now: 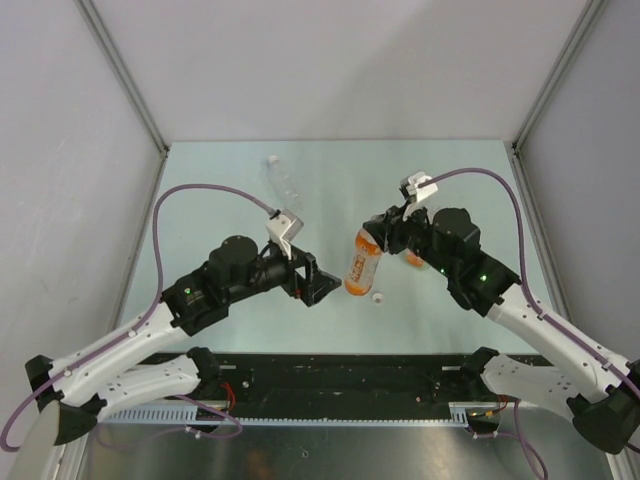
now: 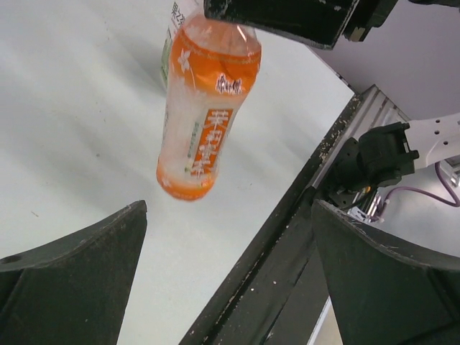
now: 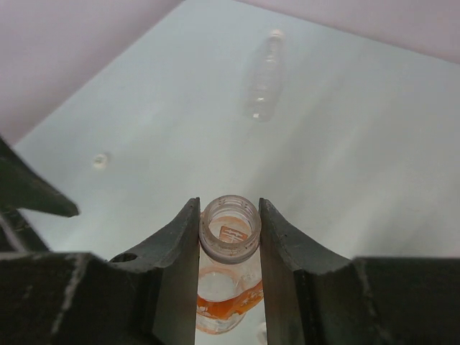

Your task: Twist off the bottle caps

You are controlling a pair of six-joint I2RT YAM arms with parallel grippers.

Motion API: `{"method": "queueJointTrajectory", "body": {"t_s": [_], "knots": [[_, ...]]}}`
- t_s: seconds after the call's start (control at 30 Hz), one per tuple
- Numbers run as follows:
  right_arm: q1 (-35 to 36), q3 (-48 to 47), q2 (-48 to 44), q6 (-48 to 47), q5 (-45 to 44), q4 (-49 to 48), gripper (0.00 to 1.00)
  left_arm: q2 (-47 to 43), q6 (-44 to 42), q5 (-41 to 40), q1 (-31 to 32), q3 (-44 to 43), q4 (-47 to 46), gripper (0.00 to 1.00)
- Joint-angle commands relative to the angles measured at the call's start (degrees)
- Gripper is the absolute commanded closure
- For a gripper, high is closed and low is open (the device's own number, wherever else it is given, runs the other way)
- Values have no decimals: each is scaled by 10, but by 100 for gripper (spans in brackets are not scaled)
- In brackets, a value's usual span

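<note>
The orange bottle (image 1: 361, 262) hangs above the table, held by its neck in my shut right gripper (image 1: 372, 238). In the right wrist view its open, capless mouth (image 3: 228, 228) sits between the fingers of that gripper (image 3: 228, 208). One white bottle cap (image 1: 378, 297) lies on the table just below the bottle, and it also shows in the right wrist view (image 3: 100, 159). My left gripper (image 1: 315, 280) stands open and empty to the left of the bottle; in its own view the gripper (image 2: 230, 215) points at the orange bottle (image 2: 205, 108). A clear bottle (image 1: 283, 180) lies at the back.
A bottle with a white label (image 2: 171, 43) lies partly hidden behind the orange one. The clear bottle (image 3: 262, 75) lies well beyond the right gripper. A black rail (image 1: 330, 375) runs along the table's near edge. Grey walls (image 1: 90, 150) enclose the table.
</note>
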State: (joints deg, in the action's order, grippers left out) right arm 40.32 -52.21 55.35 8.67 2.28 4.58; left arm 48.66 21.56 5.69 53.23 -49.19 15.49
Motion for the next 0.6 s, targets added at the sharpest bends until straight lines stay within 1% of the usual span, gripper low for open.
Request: {"method": "queueJointTrajectory", "body": {"t_s": [0.0, 0.1, 0.23, 0.57], "knots": [[12, -26, -21, -52, -154, 3, 100, 8, -2, 4, 1, 0, -17, 1], [17, -21, -27, -54, -207, -2, 100, 14, -1, 6, 1, 0, -16, 1], [19, -6, -35, -55, -254, -22, 100, 22, 1, 12, 1, -1, -17, 0], [20, 24, -28, -57, -313, -35, 100, 36, 4, 33, 1, -1, -17, 1]]}}
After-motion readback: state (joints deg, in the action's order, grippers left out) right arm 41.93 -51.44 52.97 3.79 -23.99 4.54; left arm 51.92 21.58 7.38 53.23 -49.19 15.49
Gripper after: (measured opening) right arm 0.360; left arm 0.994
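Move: Ahead and to the right of the right hand, which already grips the uncapped orange bottle by its neck, the other label bottle stands about 14 cm to its right, 9 cm farther out and 19 cm lower at its middle. A loose cap lies on the table some 6 cm to the hand's right, about 1 cm ahead and 30 cm below. From the empty left hand, that standing bottle is roughly 26 cm to the right, 19 cm ahead and 16 cm lower. Swinging to the right and somewhat forward, about 7 cm across and 3 cm out, the right hand carries the orange bottle away from the left gripper and towards the standing bottle, at nearly the same height. On the way it turns some 25 degrees clockwise, the fingers keeping their pinch on the neck. The left hand, wide open, sinks only 1.5 cm or so. ##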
